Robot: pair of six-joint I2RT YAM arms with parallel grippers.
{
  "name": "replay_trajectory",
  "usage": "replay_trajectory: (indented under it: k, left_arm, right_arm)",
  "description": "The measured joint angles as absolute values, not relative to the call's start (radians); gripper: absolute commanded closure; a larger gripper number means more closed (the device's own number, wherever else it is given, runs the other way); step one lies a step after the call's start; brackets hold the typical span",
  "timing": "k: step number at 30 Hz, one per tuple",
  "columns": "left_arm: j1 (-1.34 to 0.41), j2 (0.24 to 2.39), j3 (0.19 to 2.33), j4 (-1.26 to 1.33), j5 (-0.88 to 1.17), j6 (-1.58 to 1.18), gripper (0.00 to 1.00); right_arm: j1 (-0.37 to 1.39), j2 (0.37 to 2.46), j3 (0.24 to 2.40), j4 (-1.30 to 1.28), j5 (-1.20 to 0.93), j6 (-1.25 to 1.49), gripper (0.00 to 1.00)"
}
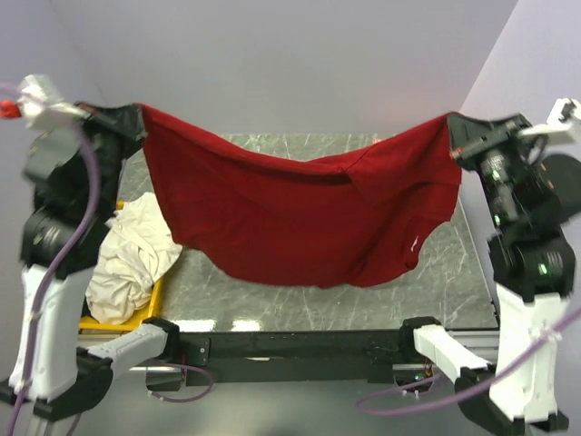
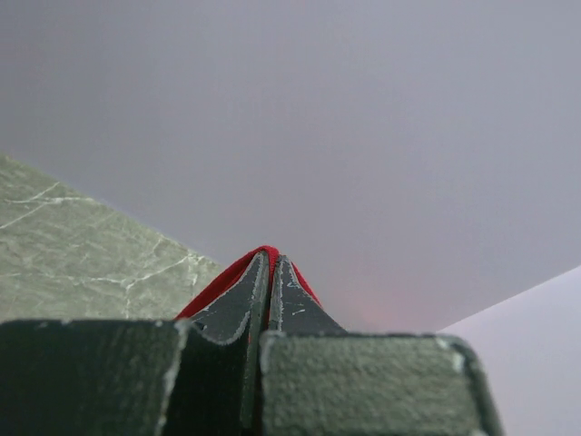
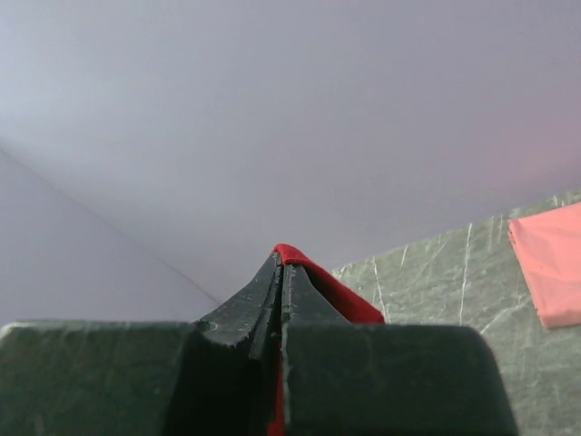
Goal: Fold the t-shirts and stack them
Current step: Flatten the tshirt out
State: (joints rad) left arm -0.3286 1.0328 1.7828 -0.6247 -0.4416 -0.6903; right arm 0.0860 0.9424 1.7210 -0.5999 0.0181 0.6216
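Observation:
A dark red t-shirt (image 1: 300, 213) hangs spread in the air above the table, stretched between both arms and sagging in the middle. My left gripper (image 1: 138, 113) is shut on its upper left corner; red cloth (image 2: 218, 280) wraps over the closed fingertips in the left wrist view. My right gripper (image 1: 452, 127) is shut on the upper right corner, with a red fold (image 3: 340, 291) over its tips. A cream-white t-shirt (image 1: 132, 259) lies crumpled in the yellow bin. A salmon-pink t-shirt (image 3: 549, 263) lies flat on the table in the right wrist view.
The yellow bin (image 1: 113, 321) stands at the table's left edge under the left arm. The green marble table (image 1: 363, 304) runs below the hanging shirt. Grey walls close in behind and at the right.

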Motion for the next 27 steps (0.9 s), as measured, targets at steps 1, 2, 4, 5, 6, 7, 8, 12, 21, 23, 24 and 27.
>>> replay_trajectory:
  k: [1,2,4,5,6,7,8,12,21,23,24,27]
  left_arm:
    - [-0.329,1.057,1.773,-0.598,-0.442,-0.684,1.0]
    - [-0.329,1.08,1.766,-0.577,-0.442,-0.678,0.99]
    - [-0.327,1.152,1.761,-0.526,-0.442,-0.664,1.0]
    - [-0.323,1.19,1.766,-0.501,-0.441,-0.657,1.0]
    - [-0.316,1.239,1.775,-0.476,-0.438,-0.648,0.99]
    - [-0.304,1.3,1.799,-0.458,-0.429,-0.642,1.0]
    - [-0.291,1.357,1.827,-0.439,-0.417,-0.638,1.0]
    - [-0.211,1.636,2.056,-0.414,-0.331,-0.632,1.0]
    - [-0.031,1.841,2.321,-0.296,-0.099,-0.694,1.0]
    - [-0.014,1.777,2.246,-0.263,-0.081,-0.7,1.0]
    - [-0.012,1.737,2.197,-0.237,-0.074,-0.701,1.0]
    - [-0.015,1.615,2.045,-0.194,-0.051,-0.702,1.0]
  right_arm:
    - [0.085,0.971,1.723,-0.583,0.014,0.618,1.0]
    - [0.084,0.995,1.723,-0.571,0.01,0.616,1.0]
    - [0.077,1.06,1.723,-0.536,-0.003,0.616,1.0]
    - [0.073,1.095,1.723,-0.512,-0.011,0.616,1.0]
    - [0.07,1.133,1.725,-0.49,-0.018,0.616,1.0]
    - [0.065,1.176,1.738,-0.47,-0.026,0.616,1.0]
    - [0.06,1.228,1.759,-0.446,-0.037,0.616,1.0]
    - [0.03,1.471,1.922,-0.387,-0.085,0.627,1.0]
    - [-0.054,1.737,2.328,-0.297,-0.176,0.693,1.0]
    - [-0.067,1.649,2.231,-0.246,-0.177,0.698,1.0]
    - [-0.07,1.598,2.164,-0.216,-0.176,0.698,1.0]
    - [-0.073,1.41,1.925,-0.154,-0.174,0.698,1.0]
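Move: Both hands hold the red t-shirt by its corners; its middle hangs some 25 cm inward of each and about 20 cm lower. The middle of the table lies about 55 cm below, 25 cm inward and roughly 8 cm ahead of the left hand, 10 cm ahead of the right. The folded pink shirt is about 28 cm ahead and 9 cm right of the right hand, 55 cm down. The white cloth is some 8 cm left, 4 cm back and 50 cm below the left hand. Both hands, still pinching the red t-shirt's corners high up, whip forward about 25 cm, then swing partway back. ##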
